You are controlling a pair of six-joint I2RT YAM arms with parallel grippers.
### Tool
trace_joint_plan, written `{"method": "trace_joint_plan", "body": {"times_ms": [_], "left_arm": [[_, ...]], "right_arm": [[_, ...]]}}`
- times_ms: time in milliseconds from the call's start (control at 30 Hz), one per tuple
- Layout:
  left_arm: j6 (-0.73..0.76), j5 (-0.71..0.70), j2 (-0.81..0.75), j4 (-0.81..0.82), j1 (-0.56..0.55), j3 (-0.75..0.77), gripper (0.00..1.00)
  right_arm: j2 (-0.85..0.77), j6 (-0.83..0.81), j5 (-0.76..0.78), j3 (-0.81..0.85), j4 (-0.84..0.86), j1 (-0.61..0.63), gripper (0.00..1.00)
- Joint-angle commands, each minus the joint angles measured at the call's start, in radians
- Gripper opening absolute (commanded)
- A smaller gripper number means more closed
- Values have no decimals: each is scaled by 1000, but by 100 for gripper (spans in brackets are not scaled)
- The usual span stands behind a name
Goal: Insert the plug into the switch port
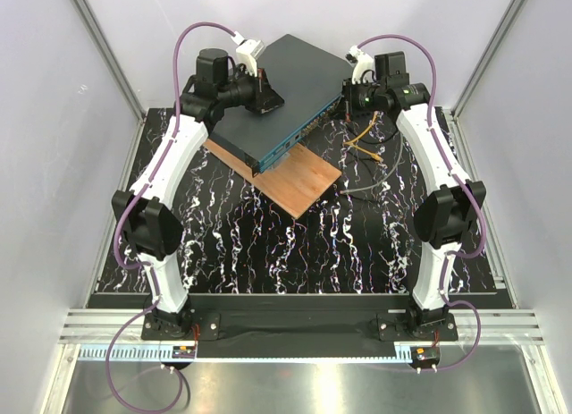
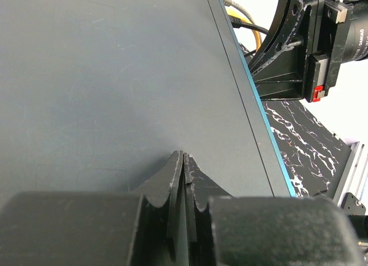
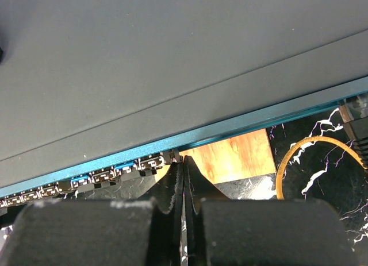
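Observation:
The switch (image 1: 295, 70) lies skewed on a brown wooden board, its teal front face with the row of sockets (image 3: 103, 176) turned towards the right arm. My left gripper (image 1: 268, 99) is shut and empty, its tips (image 2: 183, 155) resting on the switch's dark top (image 2: 115, 76). My right gripper (image 1: 343, 106) is shut, its tips (image 3: 183, 161) right at the front face at the end of the socket row. The plug (image 3: 174, 157), a tiny pale grey piece, sits at those tips against the last socket. I cannot tell how deep it sits.
The wooden board (image 1: 299, 186) juts out under the switch and shows in the right wrist view (image 3: 236, 154). Yellow cables (image 1: 362, 141) and a long grey cable (image 1: 366, 192) lie on the black marbled mat right of the switch. A yellow loop (image 3: 282, 168) lies beside my right fingers.

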Motion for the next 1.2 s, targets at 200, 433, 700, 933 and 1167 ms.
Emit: {"method": "trace_joint_plan", "body": {"times_ms": [200,433,700,933,1167], "left_arm": [[19,14,-25,-70,21,-22,9],[60,10,-66,-74,51,-10,10],[123,1,-156,-68,108,6,18],[152,-22,-337,-64,168,-124,69],[161,-150,-580,-178,226,-276,99]], "right_arm": [[-12,-10,18,23,266,82,1],[-162,-76,29,-164,243,36,1],[-371,-99,-3,-316,211,-18,5],[-573,-84,-8,-495,226,-51,32],[-728,-42,8,-652,235,-114,80]]}}
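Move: The right hand's shut fingertips are already at the switch's port face, with the plug about 1 cm beyond them, ahead, left and slightly below. From that hand, the seated cable plugs are roughly 4 cm ahead and 4 cm right, about level; the yellow cable's loose end lies some 9 cm back, 11 cm right and 12 cm lower. From the left hand, whose tips are at the switch's top cover, the plug is about 15 cm right, level fore and aft, some 5 cm lower. The right fingertips come free of the plug at the port and, after a brief hold, draw back some 12 cm, rising about 8 cm and drifting right, the hand tipping up and the fingers opening wide late on. The left fingertips leave the switch's top, sliding off level to the left first, then left, back and up (about 13 cm leftward), opening fully. ##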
